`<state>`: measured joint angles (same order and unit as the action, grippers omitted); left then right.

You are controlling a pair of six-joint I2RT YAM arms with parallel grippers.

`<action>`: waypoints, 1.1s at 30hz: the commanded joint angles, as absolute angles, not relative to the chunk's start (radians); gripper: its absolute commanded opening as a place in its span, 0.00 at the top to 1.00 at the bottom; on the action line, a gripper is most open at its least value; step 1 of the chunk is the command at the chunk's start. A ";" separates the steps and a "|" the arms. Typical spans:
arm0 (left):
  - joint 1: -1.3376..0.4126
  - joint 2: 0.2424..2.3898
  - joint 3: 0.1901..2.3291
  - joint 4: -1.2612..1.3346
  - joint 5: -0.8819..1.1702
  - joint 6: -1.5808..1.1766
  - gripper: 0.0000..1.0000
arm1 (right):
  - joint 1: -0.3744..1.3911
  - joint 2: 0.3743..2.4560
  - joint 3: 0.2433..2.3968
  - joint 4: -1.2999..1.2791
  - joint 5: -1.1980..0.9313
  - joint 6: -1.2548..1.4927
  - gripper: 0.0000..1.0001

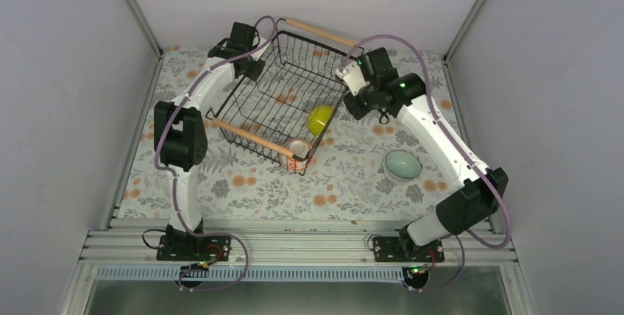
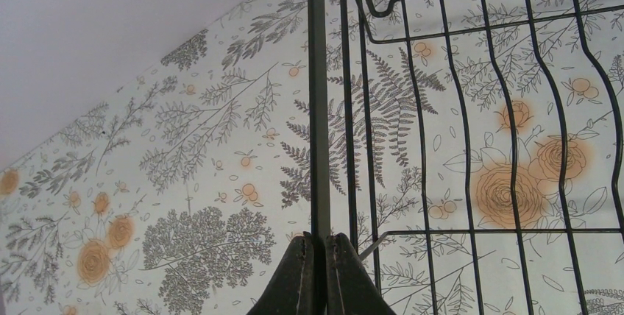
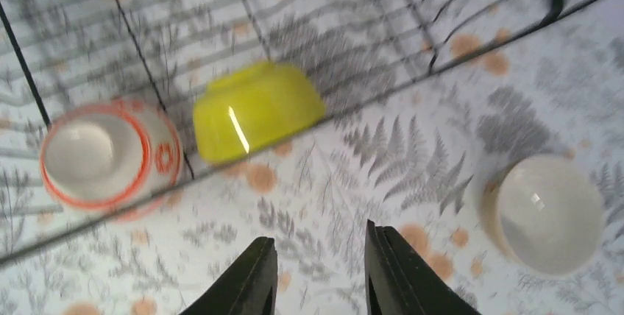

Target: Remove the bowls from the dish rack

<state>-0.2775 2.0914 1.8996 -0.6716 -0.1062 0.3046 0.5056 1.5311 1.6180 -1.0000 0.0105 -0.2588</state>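
Observation:
The dish rack (image 1: 283,90), black wire with wooden rod handles, sits askew at mid-table. A yellow-green bowl (image 1: 320,118) lies on its side inside the rack, and a pinkish bowl with red-orange pattern (image 1: 298,154) sits at the near corner. A pale mint bowl (image 1: 402,165) stands on the table to the right, outside the rack. My left gripper (image 2: 319,245) is shut on a black bar of the rack (image 2: 318,109) midway along its left side (image 1: 250,61). My right gripper (image 3: 320,249) hovers open and empty above the rack's right side (image 1: 355,79), with the yellow-green bowl (image 3: 254,112), patterned bowl (image 3: 103,153) and mint bowl (image 3: 548,212) below.
A floral cloth (image 1: 243,182) covers the table. Grey walls with metal posts close in the left, right and back sides. The arm bases stand on the rail at the near edge (image 1: 294,245).

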 commanded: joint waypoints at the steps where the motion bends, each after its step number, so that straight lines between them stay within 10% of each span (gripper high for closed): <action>1: -0.299 2.125 1.898 -0.746 -0.127 0.335 0.98 | 0.473 1.499 1.468 -0.999 -0.111 -0.240 0.77; 4: -0.302 2.121 1.899 -0.748 -0.133 0.333 0.98 | 0.462 1.478 1.414 -0.967 -0.184 -0.225 0.96; 33: -0.316 2.077 1.812 -0.708 -0.163 0.336 0.98 | 0.255 1.813 1.312 -0.789 -0.799 -0.192 0.96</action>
<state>-0.2935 2.0777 1.8626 -0.6357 -0.1516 0.3035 0.2752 1.8080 1.2739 -0.8158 -0.7258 -0.1944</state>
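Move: The yellow bowl leans inside the rack's right side, about 8 cm to the right hand's left, 2 cm ahead and some 18 cm below. The red-rimmed bowl is roughly 14 cm left and 7 cm back. Outside the rack, the white bowl lies some 7 cm ahead and 14 cm right, the green bowl about 11 cm back and 16 cm right. From the left hand, gripping the rack's left rim, the yellow bowl is some 12 cm back, 17 cm right and 9 cm lower. Towards the yellow bowl, the right hand sinks about 16 cm just outside the rack's right side, drawing back a few centimetres early on and easing left at the end. Its fingers shut early, and the wrist swings some 45 degrees, from pointing forward and down to pointing left and down at the bowl's side of the rack. ##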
